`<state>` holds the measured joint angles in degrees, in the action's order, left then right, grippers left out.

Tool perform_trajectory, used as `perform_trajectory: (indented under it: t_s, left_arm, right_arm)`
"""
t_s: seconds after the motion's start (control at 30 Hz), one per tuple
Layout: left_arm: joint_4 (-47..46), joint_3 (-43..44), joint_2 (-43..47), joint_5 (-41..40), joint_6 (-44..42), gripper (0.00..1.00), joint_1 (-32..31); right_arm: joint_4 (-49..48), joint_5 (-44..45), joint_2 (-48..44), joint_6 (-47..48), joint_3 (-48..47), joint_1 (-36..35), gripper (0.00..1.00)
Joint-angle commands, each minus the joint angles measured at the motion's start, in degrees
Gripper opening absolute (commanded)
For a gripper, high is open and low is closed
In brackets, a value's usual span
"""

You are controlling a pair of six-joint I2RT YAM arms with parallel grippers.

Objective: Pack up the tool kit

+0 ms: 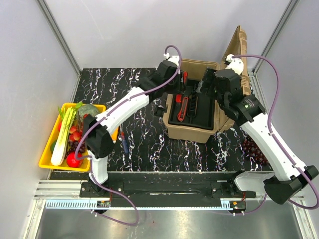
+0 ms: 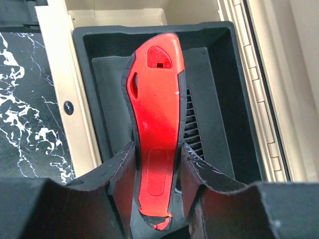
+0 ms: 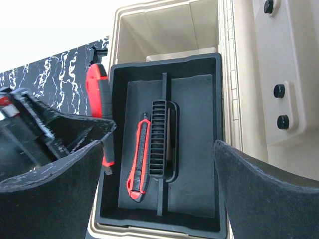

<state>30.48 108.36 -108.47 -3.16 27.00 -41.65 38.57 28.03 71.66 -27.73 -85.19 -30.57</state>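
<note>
The tan toolbox [image 1: 192, 130] stands open, its lid [image 1: 238, 47] upright at the back right and the black inner tray [image 1: 207, 112] seated in it. A red-and-black utility knife [image 3: 138, 159] lies in the tray's left half, beside the ribbed centre handle [image 3: 162, 137]. My left gripper [image 2: 157, 174] is shut on a red-handled tool [image 2: 157, 99], which hangs over the back of the tray [image 2: 219, 99]. In the top view the left gripper [image 1: 183, 82] sits at the tray's rear left. My right gripper [image 3: 159, 184] hovers open over the tray, nothing between its fingers.
A yellow tray [image 1: 47, 152] of vegetables sits at the left edge of the marbled table. A blue-handled tool [image 1: 124, 144] lies on the table beside the left arm. A bunch of dark grapes [image 1: 254, 149] lies right of the toolbox.
</note>
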Motion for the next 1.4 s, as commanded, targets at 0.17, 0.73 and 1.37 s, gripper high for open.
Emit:
perform_trajectory:
  t_s: [0.17,0.73,1.37]
  left_arm:
    - [3.35,8.36,-6.93,-1.06,0.94,0.3,-0.36]
    - [8.81,11.35,-9.22,-4.22,2.35,0.56,-0.45]
    - [7.14,-10.33,14.75,-17.13,2.17,0.97,8.42]
  right_arm:
    - [-1.65,2.2,-2.93,-0.58,1.51,0.33,0.95]
    - [-2.09,1.68,-2.14,-0.31,1.6,0.42,0.96]
    - [-4.46,-4.91,0.85,3.38,0.2,0.42,0.99]
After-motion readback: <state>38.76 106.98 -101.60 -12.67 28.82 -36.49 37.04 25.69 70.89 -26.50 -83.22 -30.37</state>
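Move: Inside the black tray, the resting spot for the red knife already held by the left hand is about 2 cm ahead, 2 cm to the right and 9 cm below. The smaller red-black cutter lies some 2 cm back and 4 cm right of this hand, 10 cm down; the tray's handle is about 1 cm back, 8 cm right and 9 cm down. From the right hand, the spot is roughly 8 cm ahead, 7 cm left and 17 cm below. Lowering the red knife about 7 cm into the toolbox's tray, left of the cutter, the left hand drifts slightly forward and right and tips its fingers down some 10 degrees. It stops and parts its fingers to let go, then climbs and swings left roughly 10 cm each, out over the box's left rim, turning counter-clockwise and opening nearly wide. ##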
